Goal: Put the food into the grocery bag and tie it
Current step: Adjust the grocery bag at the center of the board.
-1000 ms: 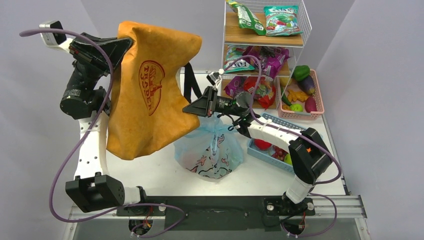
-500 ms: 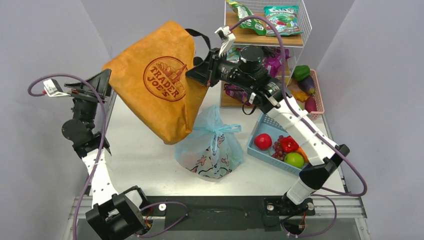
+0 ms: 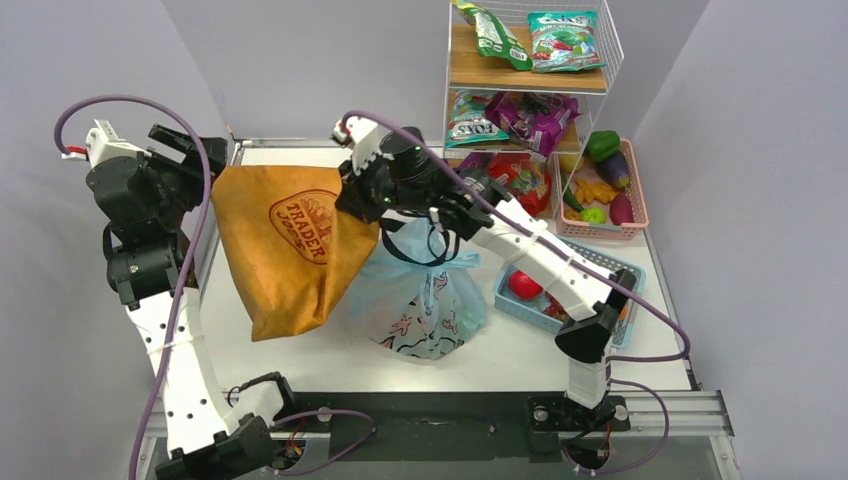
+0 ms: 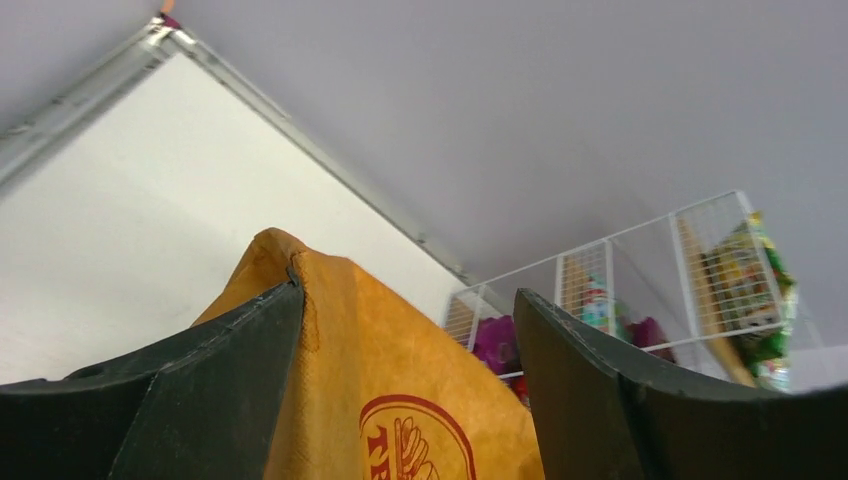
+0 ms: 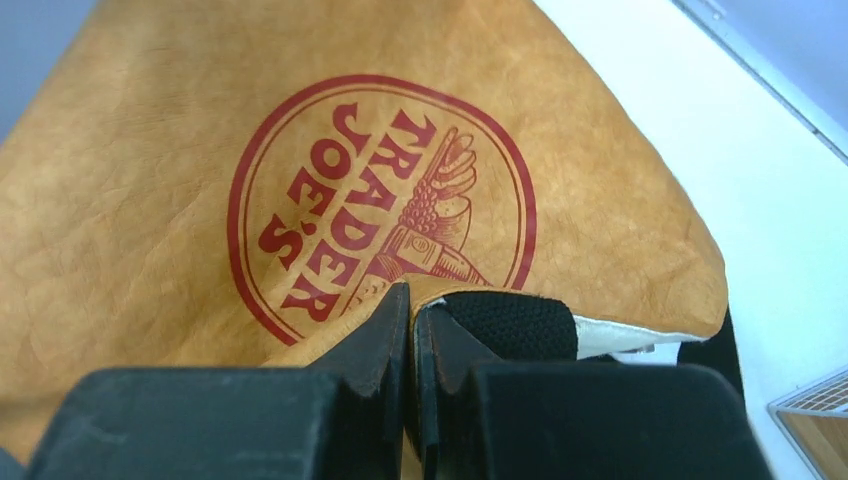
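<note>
The light blue grocery bag (image 3: 432, 305) sits mid-table, its handles knotted on top. A stiff tan-orange tote (image 3: 290, 240) hangs tilted against its left side, bottom corner above the table. My right gripper (image 3: 352, 196) (image 5: 410, 292) is shut on the tote's (image 5: 150, 180) rim beside a black strap (image 5: 510, 325). My left gripper (image 3: 195, 150) (image 4: 408, 292) is open at the tote's (image 4: 400, 390) upper left corner, which rests against one finger (image 4: 230, 340). Food shows as a red fruit (image 3: 524, 283) in the blue basket (image 3: 540, 240); the right arm hides the rest.
At the back right a wire shelf (image 3: 530, 75) holds snack packets. To its right is a pink basket (image 3: 634, 215) of vegetables. The right arm stretches diagonally over the blue basket. The back table edge rail (image 4: 300, 130) runs behind the tote.
The left gripper let go of the tote and opened. The right gripper stayed shut and kept the tote held up beside the blue bag.
</note>
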Controlling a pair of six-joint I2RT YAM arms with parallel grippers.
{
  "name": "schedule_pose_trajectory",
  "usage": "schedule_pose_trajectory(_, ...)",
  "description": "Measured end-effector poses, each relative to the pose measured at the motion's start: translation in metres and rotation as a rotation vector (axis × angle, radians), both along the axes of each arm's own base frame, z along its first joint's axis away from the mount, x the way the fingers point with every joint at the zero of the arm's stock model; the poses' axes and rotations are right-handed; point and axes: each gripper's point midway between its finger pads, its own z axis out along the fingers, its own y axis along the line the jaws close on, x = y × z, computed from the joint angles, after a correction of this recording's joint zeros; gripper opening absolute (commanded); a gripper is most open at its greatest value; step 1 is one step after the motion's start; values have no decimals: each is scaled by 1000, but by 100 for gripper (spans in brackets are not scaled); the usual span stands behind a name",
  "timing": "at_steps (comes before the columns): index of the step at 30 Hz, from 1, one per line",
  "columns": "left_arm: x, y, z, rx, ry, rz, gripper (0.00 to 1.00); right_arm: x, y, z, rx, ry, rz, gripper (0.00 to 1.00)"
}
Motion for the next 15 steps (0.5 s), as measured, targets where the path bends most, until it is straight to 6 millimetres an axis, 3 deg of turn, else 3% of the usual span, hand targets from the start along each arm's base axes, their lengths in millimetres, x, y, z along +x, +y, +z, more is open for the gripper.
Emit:
schedule_pose_trajectory(5, -16, 17, -33, 95, 172, 94, 76, -1, 13, -33, -115, -14, -1, 0)
schedule_pose_trajectory(10, -22, 37, -69, 103, 328, 169, 76, 4, 6, -26, -144, -70, -56, 0)
schedule_pose_trajectory(15, -27, 43, -74, 102, 353, 185, 76, 8, -10, -13, -140, -97, -108, 0)
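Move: The right hand already pinches the tan tote bag by its rim, with the tote's body swung out about 10 cm to its left, 3 cm back and 12 cm below. The tied blue grocery bag stands some 12 cm to the right of that hand, 4 cm back and 28 cm lower; the blue basket lies about 40 cm right, level with it and 35 cm down. From the open left hand the tote's middle is roughly 10 cm right, 9 cm back and 17 cm below. Keeping its shut grip on the tote's rim, the right hand dips some 3 cm, then eases back up about 2 cm and slightly to the right, its fingers tipping a little farther down so the tote hangs beside the blue grocery bag. The left hand, still wide open, sinks about 7 cm and draws off to the left and a little back, away from the tote, tipping its fingers down some 20 degrees. ##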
